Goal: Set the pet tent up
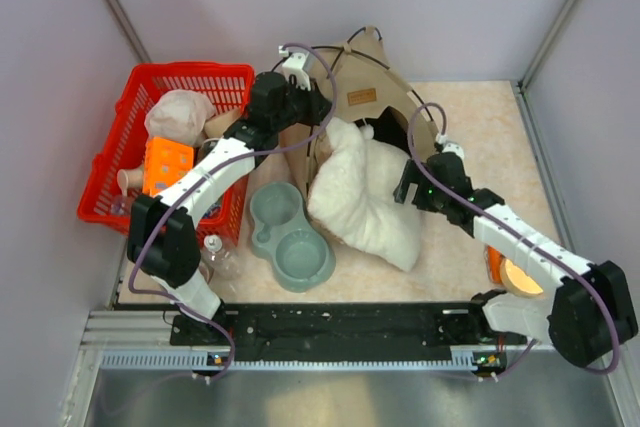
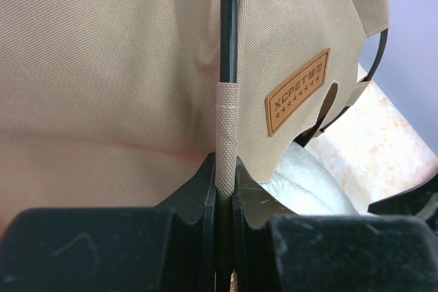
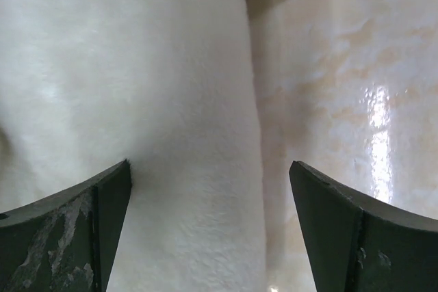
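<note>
The pet tent [image 1: 365,77] lies at the back of the table, tan fabric with a brown label patch [image 1: 361,96] and thin dark poles. My left gripper [image 1: 318,107] is at its left side. In the left wrist view this gripper [image 2: 226,176] is shut on the tent's pole [image 2: 228,18] where it enters a tan woven sleeve [image 2: 226,121], beside the label [image 2: 298,90]. My right gripper [image 1: 405,185] is open at the right edge of the fluffy white cushion [image 1: 360,197]. In the right wrist view its fingers [image 3: 102,210] straddle the cushion's edge [image 3: 137,66] without gripping it.
A red basket [image 1: 110,162] holding several items stands at the left. A grey double pet bowl [image 1: 285,237] sits to the left of the cushion, with a clear plastic bottle [image 1: 218,252] to its left. An orange object [image 1: 515,272] lies under the right arm. Walls enclose the table.
</note>
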### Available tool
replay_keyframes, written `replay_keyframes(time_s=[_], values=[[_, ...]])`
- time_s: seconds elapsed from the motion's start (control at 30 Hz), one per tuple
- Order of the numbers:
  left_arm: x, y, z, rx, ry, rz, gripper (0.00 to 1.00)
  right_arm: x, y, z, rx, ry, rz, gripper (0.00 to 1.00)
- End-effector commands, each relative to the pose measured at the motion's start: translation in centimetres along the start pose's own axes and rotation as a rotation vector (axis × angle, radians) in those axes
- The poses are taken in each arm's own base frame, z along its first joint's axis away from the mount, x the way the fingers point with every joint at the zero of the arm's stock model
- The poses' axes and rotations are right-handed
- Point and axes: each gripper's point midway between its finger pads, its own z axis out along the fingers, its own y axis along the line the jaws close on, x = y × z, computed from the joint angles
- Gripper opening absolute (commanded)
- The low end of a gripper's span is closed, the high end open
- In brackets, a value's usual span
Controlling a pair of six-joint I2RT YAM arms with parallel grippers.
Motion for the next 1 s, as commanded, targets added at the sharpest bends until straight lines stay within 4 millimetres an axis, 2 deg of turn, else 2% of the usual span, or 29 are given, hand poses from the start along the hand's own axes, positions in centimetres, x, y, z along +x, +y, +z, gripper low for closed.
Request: replay_keyframes(time_s=[0.0, 0.1, 0.17, 0.23, 0.3, 0.33, 0.47, 0.6, 0.77, 0.83, 0.97], values=[[0.6, -1.1, -0.1, 0.041, 0.015, -0.035, 0.00, 1.1, 0.7, 2.1, -0.047, 0.037, -0.025, 0.93], [0.7, -1.3, 0.0, 0.060, 0.020, -0.032, 0.00, 0.5, 3.1, 3.2, -0.144, 0.047, -0.049, 0.86], [0.7, -1.4, 0.0, 0.064, 0.021, -0.032, 0.00, -0.2, 4.4, 3.8, -0.195, 0.030, -0.058, 0.70], [0.6, -1.6, 0.0, 0.075, 0.024, -0.035, 0.00, -1.5, 5.4, 4.1, -0.233, -0.017, -0.066, 0.33], [0.6, -1.8, 0.0, 0.090, 0.030, -0.025, 0.00, -3.0, 6.5, 4.1, -0.267, -0.068, -0.080, 0.04], [0.7, -1.9, 0.0, 0.095, 0.035, -0.021, 0.00, -3.9, 7.1, 4.0, -0.281, -0.094, -0.094, 0.00], [1.0, -1.5, 0.2, 0.076, 0.080, -0.006, 0.00, -7.8, 8.6, 2.9, -0.256, -0.231, -0.191, 0.00], [1.9, -1.9, 0.6, 0.103, 0.114, -0.032, 0.00, -11.4, 11.6, 1.0, -0.309, -0.374, -0.329, 0.00], [3.8, -1.6, 1.0, 0.106, 0.182, -0.051, 0.00, -14.1, 13.2, 0.0, -0.324, -0.496, -0.428, 0.00], [3.9, -1.5, 0.8, 0.104, 0.191, -0.041, 0.00, -14.6, 12.6, 1.4, -0.260, -0.505, -0.436, 0.00], [4.0, -1.6, 0.3, 0.110, 0.182, -0.037, 0.00, -14.3, 9.2, 5.8, -0.046, -0.499, -0.428, 0.00]])
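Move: The white cushion's middle lies about 8 cm to the right hand's left, 2 cm back and 5 cm below, its right edge almost under the open fingers. The tent doorway is some 13 cm ahead and 4 cm left, near hand height; the green double bowl is 25 cm left, 12 cm back, 10 cm lower. From the left hand, still pinching the tent's pole sleeve, the cushion is roughly 13 cm back, 9 cm right, 20 cm below. The right hand dips 4 cm, pinches the cushion's right side, then lifts 12 cm and forward towards the doorway. ##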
